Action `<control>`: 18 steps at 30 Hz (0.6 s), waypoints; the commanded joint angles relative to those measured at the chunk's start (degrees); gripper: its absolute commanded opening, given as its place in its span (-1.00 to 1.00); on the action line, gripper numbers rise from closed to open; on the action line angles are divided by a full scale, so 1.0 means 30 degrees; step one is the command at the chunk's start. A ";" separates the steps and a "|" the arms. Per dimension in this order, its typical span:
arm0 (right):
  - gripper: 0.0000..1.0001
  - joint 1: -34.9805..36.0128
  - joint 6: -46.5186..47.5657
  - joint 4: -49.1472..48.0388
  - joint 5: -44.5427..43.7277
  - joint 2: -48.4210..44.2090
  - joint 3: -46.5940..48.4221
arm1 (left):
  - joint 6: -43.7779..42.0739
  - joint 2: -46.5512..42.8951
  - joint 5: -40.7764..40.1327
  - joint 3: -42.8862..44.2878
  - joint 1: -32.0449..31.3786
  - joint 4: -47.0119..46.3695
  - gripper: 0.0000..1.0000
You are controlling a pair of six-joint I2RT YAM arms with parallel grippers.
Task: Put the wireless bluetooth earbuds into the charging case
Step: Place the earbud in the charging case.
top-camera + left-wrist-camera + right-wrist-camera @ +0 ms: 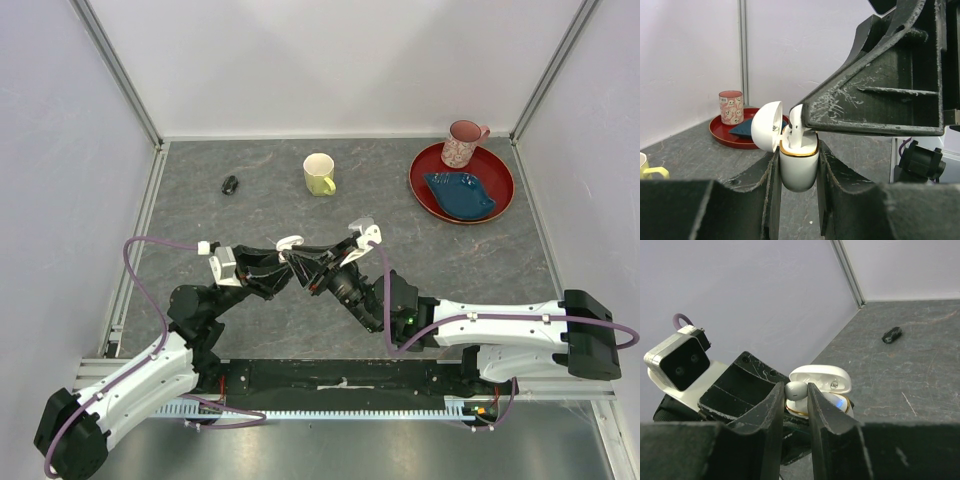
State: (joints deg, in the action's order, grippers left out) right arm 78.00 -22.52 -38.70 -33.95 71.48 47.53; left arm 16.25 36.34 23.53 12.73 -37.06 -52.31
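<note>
The white charging case (799, 170), gold-rimmed, is upright between the fingers of my left gripper (798, 153), which is shut on it; its lid (765, 125) is swung open. A glossy white earbud (796, 390) is pinched in my right gripper (795, 389), with its stem down in the case's opening (837, 405). In the top view both grippers meet mid-table, left gripper (283, 262) and right gripper (312, 268), under the white lid (290, 242). A small black piece (230, 184), perhaps a black earbud, lies at the far left of the table.
A yellow mug (319, 174) stands at the back centre. At the back right, a red plate (425, 190) carries a blue dish (460, 195) and a pink patterned cup (462, 143). White walls with metal rails enclose the table.
</note>
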 commanded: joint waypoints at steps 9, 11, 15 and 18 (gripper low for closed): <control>-0.08 0.0134 0.0125 0.1035 -0.0576 -0.0478 0.0417 | 0.0091 -0.0335 -0.0314 0.0385 -0.0010 -0.1400 -0.95; -0.03 0.0163 0.0067 0.0860 -0.0605 -0.0536 0.0359 | 0.0120 -0.0393 -0.0314 0.0327 -0.0010 -0.1400 -0.96; 0.18 0.0163 0.0008 0.0244 -0.0313 -0.0857 0.0155 | 0.0120 -0.0481 -0.0284 0.0326 -0.0010 -0.1108 -0.96; 0.31 0.0134 0.0241 -0.0488 0.0185 -0.1267 -0.0022 | 0.0120 -0.0569 -0.0197 0.0268 -0.0010 -0.0961 -0.95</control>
State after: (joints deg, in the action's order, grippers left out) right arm 78.74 -22.90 -38.09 -32.75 70.32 47.72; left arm 16.25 36.10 22.59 12.73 -37.04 -51.55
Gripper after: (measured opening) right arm 0.616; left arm 0.348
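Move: The right hand has an earbud between its fingertips, right at the open charging case; the middle of the case is about 1 cm ahead of that hand, level sideways and some 2 cm below. The yellow mug stands on the table roughly 25 cm ahead and 2 cm to the right of it, the black case about 26 cm ahead and 18 cm to its left, both some 25 cm lower. From the left hand, which grips the charging case, the case's middle is about 1 cm ahead, 1 cm right and 1 cm up. The right hand lets go of the earbud at the charging case, its fingers spreading from about a quarter to well over half open, with the wrist barely turning. As they part it eases back towards its base and up, about 1 cm each way and quickest at the end, while the left hand stays in place and keeps its pinch on the case. ##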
